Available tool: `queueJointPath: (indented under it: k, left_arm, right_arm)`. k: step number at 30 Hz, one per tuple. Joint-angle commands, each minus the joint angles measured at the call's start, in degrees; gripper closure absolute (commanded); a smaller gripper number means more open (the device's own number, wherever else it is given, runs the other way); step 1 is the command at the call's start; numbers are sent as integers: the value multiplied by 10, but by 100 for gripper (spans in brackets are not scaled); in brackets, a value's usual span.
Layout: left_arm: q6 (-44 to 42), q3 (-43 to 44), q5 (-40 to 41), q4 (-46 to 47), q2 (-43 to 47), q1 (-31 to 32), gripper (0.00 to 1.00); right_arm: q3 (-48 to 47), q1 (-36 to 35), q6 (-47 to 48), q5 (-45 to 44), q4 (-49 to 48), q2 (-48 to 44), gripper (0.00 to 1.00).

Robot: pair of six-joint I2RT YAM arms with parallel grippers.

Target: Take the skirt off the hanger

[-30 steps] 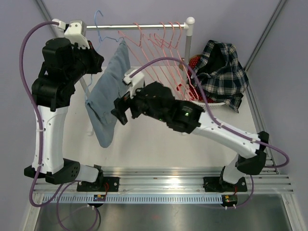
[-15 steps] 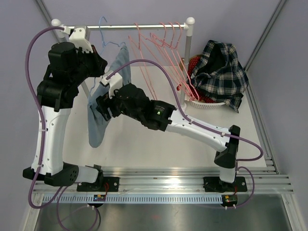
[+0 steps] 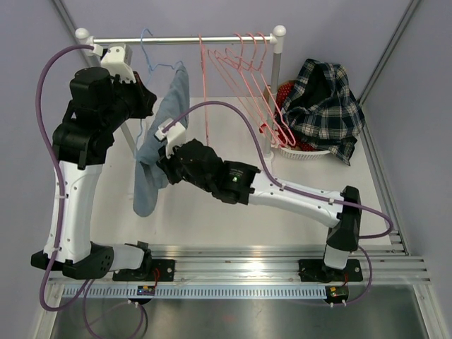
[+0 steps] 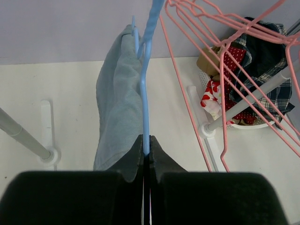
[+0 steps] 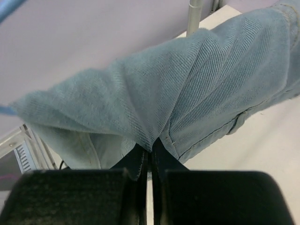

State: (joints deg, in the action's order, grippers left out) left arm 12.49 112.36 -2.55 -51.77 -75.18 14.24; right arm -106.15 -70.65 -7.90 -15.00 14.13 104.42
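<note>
A light-blue denim skirt (image 3: 161,138) hangs from a blue wire hanger (image 3: 150,53) on the white rail (image 3: 183,39) at the back left. My left gripper (image 4: 146,149) is shut on the blue hanger's (image 4: 143,79) shoulder wire, with the skirt (image 4: 119,103) draped just right of it. In the top view my right gripper (image 3: 161,161) is at the skirt's middle, and in its wrist view the gripper (image 5: 151,149) is shut on a pinched fold of the skirt (image 5: 187,98).
Several pink hangers (image 3: 236,67) hang on the same rail to the right of the blue one. A white basket (image 3: 304,150) of clothes with a plaid shirt (image 3: 325,102) stands at the back right. The rail's post (image 3: 277,70) rises beside it.
My right gripper has moved left to the skirt and closed on a fold of it. The skirt has bunched narrower. The left gripper keeps its hold on the hanger.
</note>
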Motion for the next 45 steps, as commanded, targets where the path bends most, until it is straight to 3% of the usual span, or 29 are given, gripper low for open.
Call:
queueJointPath:
  k: [1, 8, 17, 27, 36, 40, 42, 44, 45]
  left_arm:
    - [-11, 50, 24, 77, 9, -1, 100]
    - [-40, 130, 76, 37, -26, -2, 100]
    - [-66, 214, 104, 18, -84, -3, 100]
    - [-70, 177, 107, 28, -67, -3, 100]
    - [-77, 136, 116, 38, -34, -3, 100]
    - [-75, 114, 116, 47, -15, -3, 100]
    - [-75, 103, 114, 50, -5, -3, 100]
    - [-76, 93, 115, 50, -1, -3, 100]
    - [-77, 90, 115, 51, 3, -3, 100]
  right_arm:
    - [65, -48, 3, -63, 12, -83, 100]
    - [247, -143, -37, -183, 46, -233, 100]
    - [341, -271, -149, -349, 169, -328, 100]
    - [390, -286, -237, -394, 224, -349, 100]
    - [401, -285, -348, -505, 346, -397, 100]
    - [360, -285, -407, -579, 473, -420, 100]
    - [339, -285, -391, -627, 501, -440, 100]
    - [319, -285, -324, -656, 465, -466, 100]
    - [320, -285, -198, -683, 424, -476, 100]
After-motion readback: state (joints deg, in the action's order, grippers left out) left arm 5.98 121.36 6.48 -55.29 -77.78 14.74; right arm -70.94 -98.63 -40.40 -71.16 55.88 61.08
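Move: My right hand already grips the free end of the blue skirt, whose top is still on the blue hanger about 17 cm ahead of that hand and 15 cm higher. The white basket is some 28 cm ahead of my right hand, 43 cm to its right and 30 cm below; on that side the pink hangers hang about 14 cm ahead, 22 cm right and 12 cm higher. My left hand keeps hold of the blue hanger; from it the skirt's middle is level fore and aft, 3 cm right and 12 cm below. I pull the pinched skirt away from the blue hanger with my right hand, fast, back and right about 15 cm each, then sink about 9 cm while still going right. From there I swing right and a little forward, rising again as the hand turns some 30 degrees clockwise. My left hand keeps its pinch on the hanger, dips back briefly, then eases up and left about 3 cm. ##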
